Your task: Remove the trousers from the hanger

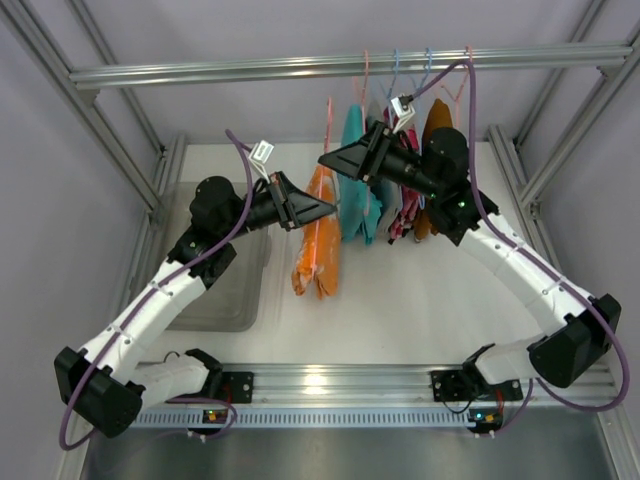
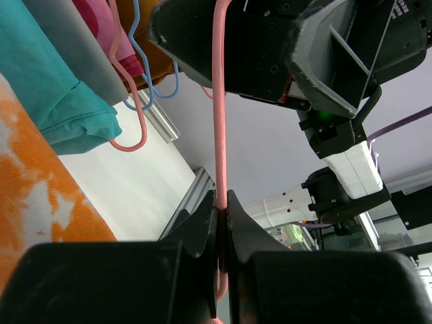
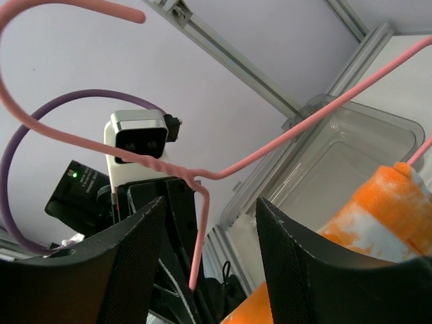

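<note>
The orange trousers [image 1: 318, 245] with white blotches hang folded over the thin pink hanger [image 1: 328, 125], which is held in the air below the rail. My left gripper [image 1: 330, 208] is shut on one of the hanger's wires [image 2: 219, 101], just above the cloth [image 2: 40, 196]. My right gripper [image 1: 324, 160] is higher up, at the hanger's neck. In the right wrist view its jaws [image 3: 209, 200] stand apart, with the twisted neck and a downward wire [image 3: 199, 229] between them and touching neither pad. The trousers [image 3: 378, 209] show at lower right there.
A teal garment [image 1: 358, 190], a pink one and a brown-orange one hang on pink and blue hangers from the metal rail [image 1: 250, 70], just right of the trousers. A clear plastic bin [image 1: 225, 290] sits on the table at left. Frame posts stand at both sides.
</note>
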{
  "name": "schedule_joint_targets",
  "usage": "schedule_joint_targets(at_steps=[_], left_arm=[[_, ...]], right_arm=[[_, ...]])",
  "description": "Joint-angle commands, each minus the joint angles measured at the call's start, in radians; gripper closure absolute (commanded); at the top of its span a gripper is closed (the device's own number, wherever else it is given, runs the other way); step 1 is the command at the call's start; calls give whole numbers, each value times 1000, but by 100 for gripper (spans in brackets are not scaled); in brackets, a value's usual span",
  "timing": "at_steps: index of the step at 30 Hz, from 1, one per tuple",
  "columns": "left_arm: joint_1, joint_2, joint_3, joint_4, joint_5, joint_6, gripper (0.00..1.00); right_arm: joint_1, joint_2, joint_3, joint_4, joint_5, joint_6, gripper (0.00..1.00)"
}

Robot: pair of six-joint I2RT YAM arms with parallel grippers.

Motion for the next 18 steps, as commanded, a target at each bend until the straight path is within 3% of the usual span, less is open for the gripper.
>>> schedule_joint_targets(at_steps=[1,10,13,16,17,18], left_arm=[[-6,-53,30,198,-7,5,100],[-11,-48,34,211,-8,-4,100],[-11,-57,37,182,-18,39,100],[-11,-71,39,141,-19,71,100],[-11,-80,39,130,-21,92,100],[-11,-85,39,115,-18,105,99]], right_arm=[[31,15,46,83,10,24,45],[76,57,52,132,-9,92,50],[88,74,73,144,-20,109,57],[100,77,91,152,-20,112,82],[103,78,96,151,-17,113,99],[105,80,101,151,-17,115,100]])
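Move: The neck of the pink hanger, already off the rail, lies about 4 cm to the right hand's left, some 1 cm back and level with it, just ahead of its half-open fingertips. The orange trousers hang about 12 cm below the right hand, 8 cm back and 5 cm to its left; the teal trousers hang 12 cm below, 4 cm ahead and 4 cm to its right. From the left hand, still pinching the same hanger's wire, the neck is roughly 6 cm ahead, straight in line sideways and 5 cm above. The right hand reaches on about 4 cm to the left, dipping some 1 cm and coming most of the way back up, with a slight drift back and a turn of only 5 degrees or so, until the hanger wire just below the twisted neck sits between its fingers. Near the end of that reach its half-open fingers shut fully and pinch the wire, while the left hand stays in place and keeps its hold on the wire nearer the lower corner, steadying the hanger. ##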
